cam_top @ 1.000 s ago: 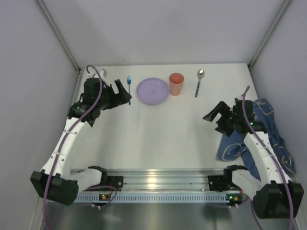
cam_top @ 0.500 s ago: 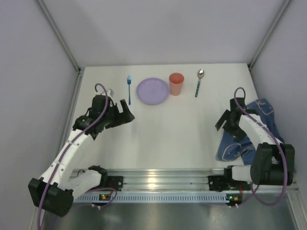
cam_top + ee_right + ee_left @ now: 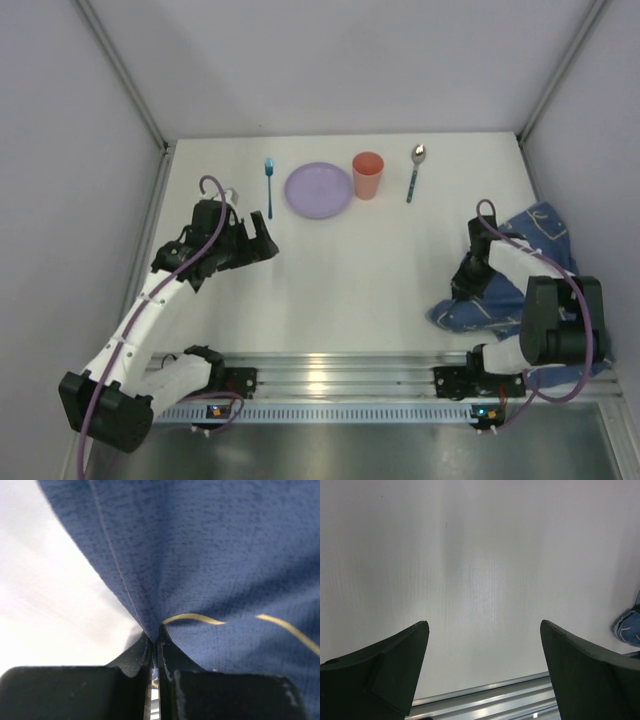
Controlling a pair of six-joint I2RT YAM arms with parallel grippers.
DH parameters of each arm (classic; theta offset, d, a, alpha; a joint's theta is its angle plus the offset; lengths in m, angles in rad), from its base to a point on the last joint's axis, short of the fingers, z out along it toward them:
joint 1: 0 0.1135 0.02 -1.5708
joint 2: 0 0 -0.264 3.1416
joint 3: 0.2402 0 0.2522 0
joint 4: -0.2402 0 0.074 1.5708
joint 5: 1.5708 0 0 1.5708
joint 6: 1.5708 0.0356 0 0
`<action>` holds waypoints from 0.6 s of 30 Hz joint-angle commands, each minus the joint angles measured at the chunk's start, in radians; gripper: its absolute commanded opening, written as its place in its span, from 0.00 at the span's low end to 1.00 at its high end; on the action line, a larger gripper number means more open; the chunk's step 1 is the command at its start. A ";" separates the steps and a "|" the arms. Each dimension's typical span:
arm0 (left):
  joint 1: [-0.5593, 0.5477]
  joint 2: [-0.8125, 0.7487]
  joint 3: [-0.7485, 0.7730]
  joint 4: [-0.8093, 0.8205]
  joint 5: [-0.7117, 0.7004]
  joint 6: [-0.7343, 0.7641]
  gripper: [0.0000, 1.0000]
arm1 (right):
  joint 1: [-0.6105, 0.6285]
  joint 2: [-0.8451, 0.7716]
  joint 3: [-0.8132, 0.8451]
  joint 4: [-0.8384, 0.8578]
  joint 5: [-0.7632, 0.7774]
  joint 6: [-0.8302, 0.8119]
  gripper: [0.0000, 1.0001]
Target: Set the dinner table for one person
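The white dinner table [image 3: 350, 270] carries a purple plate [image 3: 318, 190], an orange cup [image 3: 367, 175], a blue-handled fork [image 3: 268, 184] and a spoon [image 3: 416, 170] in a row at the far side. A dark blue cloth mat [image 3: 480, 300] lies crumpled at the right edge. My right gripper [image 3: 470, 285] is shut on a fold of the mat [image 3: 210, 555], jaws pinched together. My left gripper [image 3: 262, 240] is open and empty over bare table [image 3: 480, 580] at the left, below the fork.
A ribbed aluminium rail [image 3: 340, 375] runs along the near edge; it also shows in the left wrist view [image 3: 485, 700]. Grey walls enclose the table on three sides. The mat hangs partly over the right edge.
My right gripper went down onto the mat and closed on it; the mat's near corner has shifted left. My left arm drew back from the fork toward me and then stayed still.
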 commanded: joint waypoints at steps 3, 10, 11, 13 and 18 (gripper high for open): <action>-0.003 -0.017 0.034 -0.019 -0.018 0.035 0.98 | 0.146 0.097 -0.020 0.279 -0.250 0.186 0.00; -0.004 0.078 0.122 -0.004 -0.088 0.054 0.99 | 0.275 0.066 0.320 0.419 -0.341 0.450 0.00; -0.009 0.094 0.132 0.002 -0.090 0.054 0.99 | 0.282 0.080 0.362 0.432 -0.368 0.455 0.40; -0.027 0.140 0.155 0.022 -0.098 0.049 0.99 | 0.284 0.117 0.472 0.463 -0.388 0.447 0.85; -0.211 0.271 0.208 0.050 -0.156 -0.006 0.99 | 0.261 0.057 0.487 0.492 -0.470 0.393 1.00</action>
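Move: The right hand, at table height, already pinches the blue napkin's left part; the bunched rest lies some 17 cm to its right. The bare table that the cloth is taken to starts beside it, centred about 20 cm left and 10 cm ahead. Beyond, the cup stands some 33 cm ahead and 23 cm left, the spoon 37 ahead and 9 left. From the raised left hand that bare patch is about 25 cm right, 4 cm ahead, 18 cm below. Left and forward, low over the table, the right hand sweeps the pinched napkin edge some 12 cm, then opens wide, lets go and climbs on towards the cup, ending about 20 cm higher, its fingers swung from straight down to forward-left by some 50 degrees. The left hand, open and empty, drifts about 4 cm forward and right. ##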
